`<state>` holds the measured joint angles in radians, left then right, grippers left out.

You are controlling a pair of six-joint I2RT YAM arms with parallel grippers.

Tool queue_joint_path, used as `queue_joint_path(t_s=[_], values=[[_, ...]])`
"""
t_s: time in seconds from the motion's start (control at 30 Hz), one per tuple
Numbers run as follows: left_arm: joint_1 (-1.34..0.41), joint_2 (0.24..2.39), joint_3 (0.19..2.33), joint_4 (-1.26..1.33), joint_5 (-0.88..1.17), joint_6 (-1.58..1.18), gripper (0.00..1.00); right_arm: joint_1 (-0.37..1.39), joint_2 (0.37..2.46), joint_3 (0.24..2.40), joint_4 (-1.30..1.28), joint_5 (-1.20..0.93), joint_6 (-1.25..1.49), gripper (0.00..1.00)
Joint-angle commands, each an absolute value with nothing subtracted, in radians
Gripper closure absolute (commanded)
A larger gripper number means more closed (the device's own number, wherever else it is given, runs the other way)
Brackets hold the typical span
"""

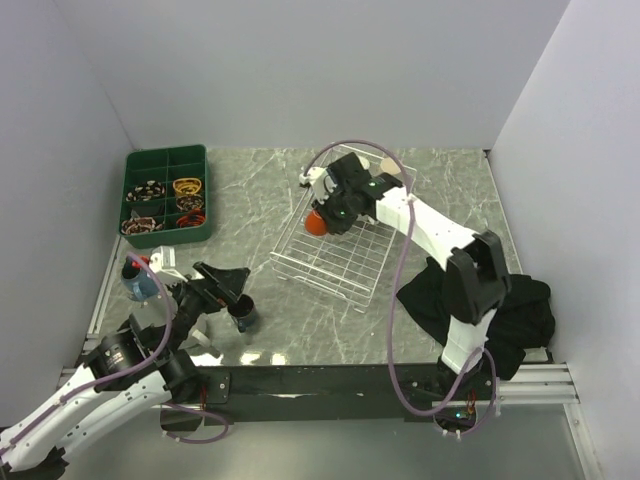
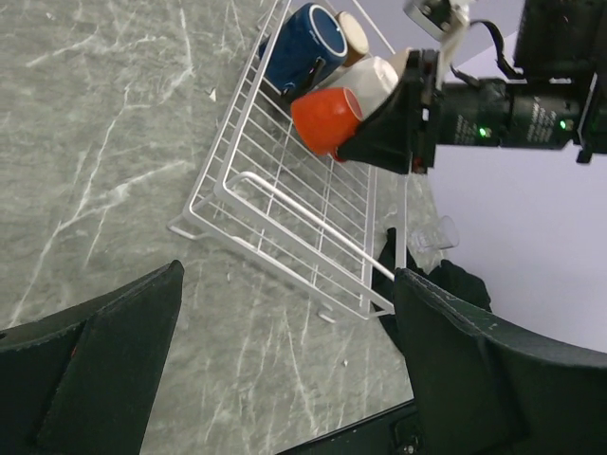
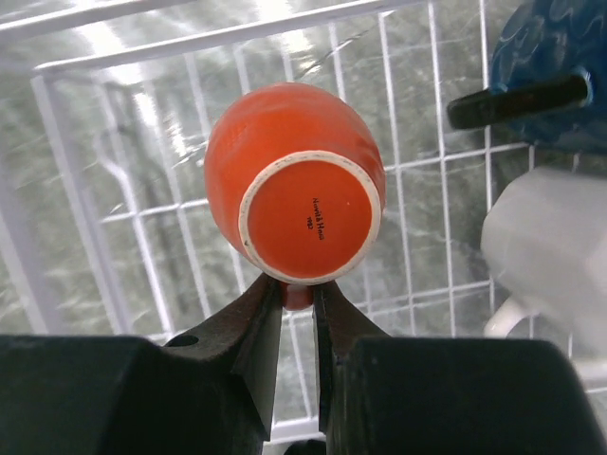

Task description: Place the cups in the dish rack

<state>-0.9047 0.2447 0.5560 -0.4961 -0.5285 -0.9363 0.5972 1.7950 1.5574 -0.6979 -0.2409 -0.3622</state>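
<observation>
An orange cup (image 3: pixel 294 190) hangs bottom-up over the white wire dish rack (image 3: pixel 190 43), and my right gripper (image 3: pixel 298 296) is shut on its handle. Seen from above, that gripper (image 1: pixel 327 216) holds the orange cup (image 1: pixel 316 224) over the far left part of the dish rack (image 1: pixel 345 268). A dark blue mug (image 2: pixel 303 43), a white mug (image 2: pixel 375 76) and a cream cup (image 2: pixel 354 33) lie in the rack's far end. My left gripper (image 1: pixel 228 285) is open and empty, just above a dark navy cup (image 1: pixel 244 316) standing on the table. A blue cup (image 1: pixel 137 281) stands at the left edge.
A dark green compartment tray (image 1: pixel 167 160) with small items sits at the far left. A black cloth (image 1: pixel 510 305) lies at the right beside the right arm's base. Grey walls close in on the left, back and right.
</observation>
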Motion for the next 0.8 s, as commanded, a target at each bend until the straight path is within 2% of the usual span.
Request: queue_joint_path(t_s=[0.0, 0.5, 0.77], values=[[-0.907, 0.221, 0.542, -0.520, -0.535, -0.930, 0.04, 0.601, 1.864, 1.666, -0.707, -0.155, -0.385, 1.00], [-0.907, 0.150, 0.514, -0.592, -0.548, -0.999, 0.04, 0.615, 2.062, 1.824, -0.724, -0.110, -0.382, 0.98], [-0.907, 0.170, 0.506, -0.589, -0.537, -1.012, 0.04, 0.615, 2.109, 1.873, -0.721, -0.064, -0.379, 0.91]])
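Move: The right gripper holds the orange cup by its handle. The free place for it, inside the rack's left rail, is about 7 cm ahead, 4 cm left and 8 cm below. The blue mug stands 15 cm ahead, 2 cm right; the white mug 13 cm ahead, 7 cm right, both 8 cm below. From the left gripper that place is 25 cm ahead, 16 cm right, 17 cm below; the black cup is 6 cm straight ahead, 19 cm below. Lower the right gripper into the rack while reaching forward, about 6 cm each way, bringing the upside-down orange cup in beside the rack's left rail, close to the blue mug's handle. Keep the pinch on its handle and tip the fingers nearly 10 degrees steeper. Let the open left gripper sink about 2 cm and drift slightly left. ##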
